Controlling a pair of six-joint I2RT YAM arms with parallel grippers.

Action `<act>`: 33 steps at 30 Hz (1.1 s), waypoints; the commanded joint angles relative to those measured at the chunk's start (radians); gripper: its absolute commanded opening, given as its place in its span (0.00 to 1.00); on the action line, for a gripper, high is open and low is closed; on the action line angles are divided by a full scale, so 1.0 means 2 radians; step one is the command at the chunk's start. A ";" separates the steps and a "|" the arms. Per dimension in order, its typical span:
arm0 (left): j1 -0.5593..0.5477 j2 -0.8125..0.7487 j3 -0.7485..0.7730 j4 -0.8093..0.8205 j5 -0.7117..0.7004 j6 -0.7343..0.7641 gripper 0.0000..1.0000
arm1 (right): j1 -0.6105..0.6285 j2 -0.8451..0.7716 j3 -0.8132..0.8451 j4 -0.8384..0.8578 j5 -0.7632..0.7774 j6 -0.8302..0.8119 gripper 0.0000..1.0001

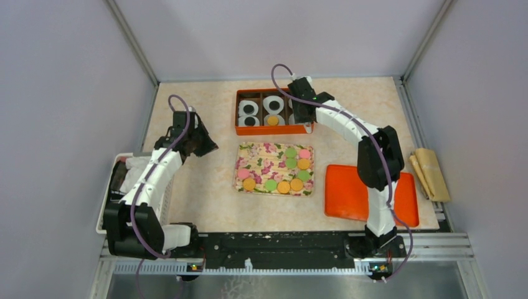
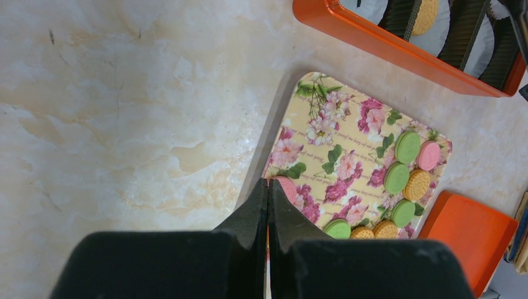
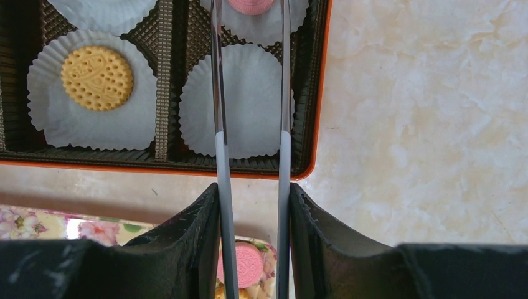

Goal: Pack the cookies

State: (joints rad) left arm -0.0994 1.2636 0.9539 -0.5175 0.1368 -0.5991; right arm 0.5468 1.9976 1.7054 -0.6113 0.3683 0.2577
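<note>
Several green, orange and pink cookies lie on a floral tray. The orange box holds white paper cups, some with black cookies and one with an orange cookie. My right gripper hovers over the box's near right corner, shut on clear tongs. The tongs' tips reach a pink cookie over a paper cup at the top edge of the right wrist view; a grip on it cannot be told. Beside it one cup is empty. My left gripper is shut and empty, above the bare table left of the tray.
An orange lid lies right of the tray, under the right arm. A white basket stands at the left table edge by the left arm. A tan packet lies at the far right. Grey walls enclose the table.
</note>
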 commanded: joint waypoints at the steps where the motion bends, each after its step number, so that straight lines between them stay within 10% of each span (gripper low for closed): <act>1: 0.003 -0.006 0.015 0.005 -0.004 0.004 0.00 | 0.001 0.004 0.042 0.006 -0.002 -0.004 0.15; 14: 0.003 -0.009 0.014 0.011 0.006 0.007 0.00 | 0.001 -0.023 0.042 0.019 0.001 -0.008 0.41; 33: 0.003 -0.011 0.012 0.017 0.019 0.007 0.00 | 0.039 -0.185 -0.044 0.013 0.016 0.000 0.41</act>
State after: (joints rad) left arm -0.0994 1.2633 0.9539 -0.5163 0.1543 -0.5983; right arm 0.5636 1.8442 1.6676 -0.6189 0.3645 0.2466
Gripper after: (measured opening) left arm 0.005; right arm 0.412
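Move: The right hand holds tongs with the pink cookie at their tips, in the box's rear right paper cup, about 7 cm straight ahead and 6 cm below. At that depth, the empty front cup is 2 cm ahead, dead in line; the yellow cookie 2 cm ahead, 7 cm left; the nearest black cookie 7 cm ahead, 7 cm left. From the left hand the pink cookie is some 13 cm ahead, 22 cm right, 15 cm down. The right hand eases the tongs open slightly, letting go of the pink cookie, then rises about 6 cm. ##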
